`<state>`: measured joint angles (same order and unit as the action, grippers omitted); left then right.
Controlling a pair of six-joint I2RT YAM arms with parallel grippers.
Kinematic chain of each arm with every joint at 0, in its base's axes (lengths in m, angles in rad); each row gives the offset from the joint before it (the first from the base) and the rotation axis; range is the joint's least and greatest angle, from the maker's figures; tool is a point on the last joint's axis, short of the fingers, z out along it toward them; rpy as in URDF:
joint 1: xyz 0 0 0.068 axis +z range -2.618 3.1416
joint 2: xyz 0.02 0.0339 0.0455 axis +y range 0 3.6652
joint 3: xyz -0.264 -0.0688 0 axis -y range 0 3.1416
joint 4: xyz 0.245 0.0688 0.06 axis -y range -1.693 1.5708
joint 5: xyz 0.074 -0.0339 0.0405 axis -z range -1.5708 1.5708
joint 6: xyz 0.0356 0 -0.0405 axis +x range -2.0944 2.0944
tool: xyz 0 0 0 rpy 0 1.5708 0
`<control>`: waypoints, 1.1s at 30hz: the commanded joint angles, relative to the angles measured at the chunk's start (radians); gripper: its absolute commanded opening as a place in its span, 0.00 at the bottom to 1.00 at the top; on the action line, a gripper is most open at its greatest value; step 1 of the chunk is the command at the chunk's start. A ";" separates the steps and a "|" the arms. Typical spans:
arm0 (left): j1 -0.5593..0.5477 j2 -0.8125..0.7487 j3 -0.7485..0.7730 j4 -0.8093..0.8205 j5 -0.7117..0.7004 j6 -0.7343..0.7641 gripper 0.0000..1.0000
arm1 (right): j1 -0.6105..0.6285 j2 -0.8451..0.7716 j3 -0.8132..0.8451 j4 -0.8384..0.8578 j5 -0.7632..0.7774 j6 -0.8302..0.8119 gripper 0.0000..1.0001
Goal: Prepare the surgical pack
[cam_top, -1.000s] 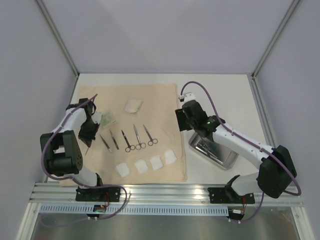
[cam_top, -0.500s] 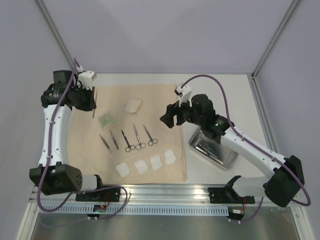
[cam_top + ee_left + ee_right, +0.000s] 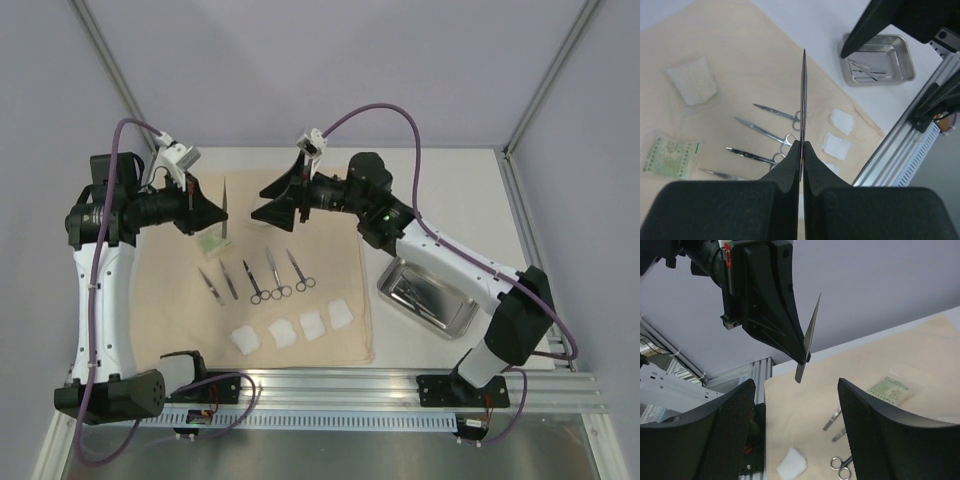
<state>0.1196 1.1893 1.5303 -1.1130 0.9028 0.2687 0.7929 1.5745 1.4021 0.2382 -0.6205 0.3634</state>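
Observation:
The surgical pack's beige cloth (image 3: pixel 330 210) lies flat with several scissors (image 3: pixel 272 277), tweezers (image 3: pixel 212 285) and a row of white gauze squares (image 3: pixel 292 331) on it. The steel tray (image 3: pixel 452 318) sits to the right of the cloth with instruments inside. My left gripper (image 3: pixel 218 222) is raised over the cloth's far left and shut on a thin pair of steel tweezers (image 3: pixel 226 195), seen edge-on (image 3: pixel 803 100) in the left wrist view. My right gripper (image 3: pixel 268 206) hangs open close by, facing the held tweezers (image 3: pixel 811 335), its fingers (image 3: pixel 730 430) apart from them.
A green packet (image 3: pixel 213 240) lies on the cloth below the left gripper. A folded white gauze pad (image 3: pixel 692 80) sits at the cloth's far side. Grey walls close in the back and sides, and an aluminium rail (image 3: pixel 330 385) runs along the near edge.
The left arm rose from the cloth's left edge and swung the held tweezers up towards the middle. The right gripper left the tray, moved up and left, and now faces them.

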 commanded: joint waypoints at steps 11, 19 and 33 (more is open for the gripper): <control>-0.006 -0.056 -0.042 -0.038 0.237 0.072 0.00 | 0.060 0.185 0.216 0.063 -0.154 0.126 0.58; -0.006 -0.054 -0.056 -0.039 0.268 0.082 0.00 | 0.069 0.217 0.242 0.045 -0.157 0.150 0.44; -0.006 -0.053 -0.061 -0.044 0.271 0.093 0.00 | 0.068 0.213 0.236 0.052 -0.168 0.158 0.24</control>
<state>0.1173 1.1458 1.4670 -1.1702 1.1290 0.3321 0.8566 1.7809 1.6039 0.2615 -0.7620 0.5083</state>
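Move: Off to the right hand's left, about 8 cm away and nearly level, the tweezers stand up in the left hand's closed fingertips. From the left hand, the open right gripper lies about 8 cm right, 3 ahead and 4 above. On the cloth, some 32 cm below the right hand, lie the green packet (8 cm ahead, 16 left), the gauze pouch (16 ahead, 1 right) and the silver scissors (2 back, 3 right). Bringing the tweezers to meet the right gripper, the left hand draws back and right about 4.5 cm, yawing some 10 degrees clockwise and keeping its pinch low on them. The right hand slides about 5.5 cm left and slightly back, turning counter-clockwise, then holds its place as its fingers narrow from wide to about a quarter open around the shaft above the left fingertips, not yet shut. ##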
